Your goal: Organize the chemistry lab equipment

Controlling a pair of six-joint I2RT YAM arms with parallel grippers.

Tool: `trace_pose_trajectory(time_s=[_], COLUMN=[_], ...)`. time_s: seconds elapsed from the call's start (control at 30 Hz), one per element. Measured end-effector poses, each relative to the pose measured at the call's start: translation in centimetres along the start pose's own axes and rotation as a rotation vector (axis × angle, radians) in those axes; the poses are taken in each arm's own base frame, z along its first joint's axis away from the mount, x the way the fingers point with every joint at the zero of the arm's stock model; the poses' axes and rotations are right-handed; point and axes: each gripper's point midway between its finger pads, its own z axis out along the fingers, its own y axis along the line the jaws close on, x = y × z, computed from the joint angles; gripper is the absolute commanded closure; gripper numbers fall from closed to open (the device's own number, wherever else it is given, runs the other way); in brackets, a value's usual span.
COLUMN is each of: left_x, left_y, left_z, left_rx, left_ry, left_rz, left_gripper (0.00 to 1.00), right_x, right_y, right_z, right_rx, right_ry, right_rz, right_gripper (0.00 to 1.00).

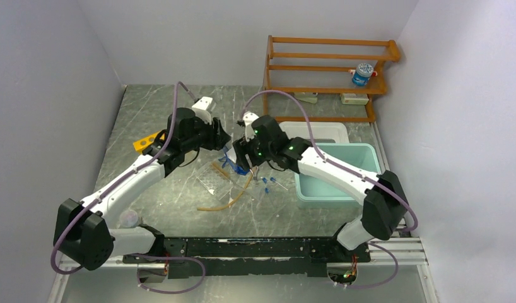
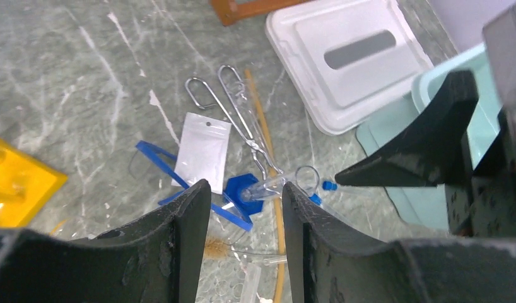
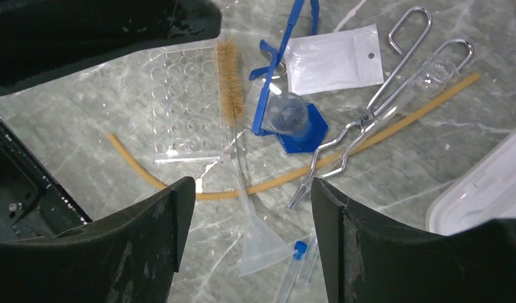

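Note:
The loose lab items lie mid-table. A small clear cylinder on a blue hexagonal base [image 2: 243, 197] stands upright beside the blue-framed goggles [image 2: 156, 159]. Beside them are the white packet [image 2: 202, 151], metal tongs [image 2: 243, 123] and tan rubber tube [image 3: 274, 183]. My left gripper [image 2: 246, 186] hovers over the blue base, jaws apart, holding nothing. My right gripper [image 3: 252, 186] is open above a clear funnel [image 3: 262, 240] and blue-capped tubes [image 3: 299, 249]. The clear tray [image 3: 183, 107] has a brush [image 3: 229, 79] alongside. The yellow rack [image 1: 145, 142] sits far left.
A pale teal tub [image 1: 337, 173] stands at the right with its white lid [image 1: 312, 129] lying behind it. The orange wooden shelf [image 1: 328, 69] stands against the back wall. The two grippers [image 1: 222, 137] [image 1: 243, 154] hang close together over the pile.

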Motion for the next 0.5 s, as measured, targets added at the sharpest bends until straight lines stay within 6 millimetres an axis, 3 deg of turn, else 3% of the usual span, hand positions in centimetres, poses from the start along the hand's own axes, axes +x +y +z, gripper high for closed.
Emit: trace_pose_trajectory(time_s=[0.37,0.5], left_x=[-0.9,-1.0], left_y=[2.5,3.0], left_z=[-0.5,-0.7], left_rx=[-0.171,-0.202], left_ry=[-0.055,-0.069], left_rz=[-0.098,-0.121], left_gripper=[0.49,0.48], right_x=[-1.2,-1.4], right_y=[0.7,0.2], right_z=[4.4,5.4], right_rx=[0.055,0.087], right_ry=[-0.096,-0.119], right_rz=[0.017,0.047], right_gripper=[0.53,0.54])
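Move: Just ahead of the right hand stands the clear cylinder on its blue hexagonal foot, about 7 cm forward, 1 cm to the left and 9 cm below. From the cylinder, the tongs lie some 5 cm farther out and 4 cm to the right, the blue frame 3 cm farther out and 6 cm to the left, and the brush head level with it, 7 cm to the left. For the left hand the cylinder is about 5 cm forward, 4 cm right and 13 cm below. Reaching left and forward while sinking a little, the right hand goes about 5 cm towards the upper end of the clear cylinder, turning slightly clockwise as its fingers narrow from wide to about half open. The left hand gives way some 3 cm to the left and slightly forward, swinging about 15 degrees counter-clockwise, fingers staying half open and empty. ##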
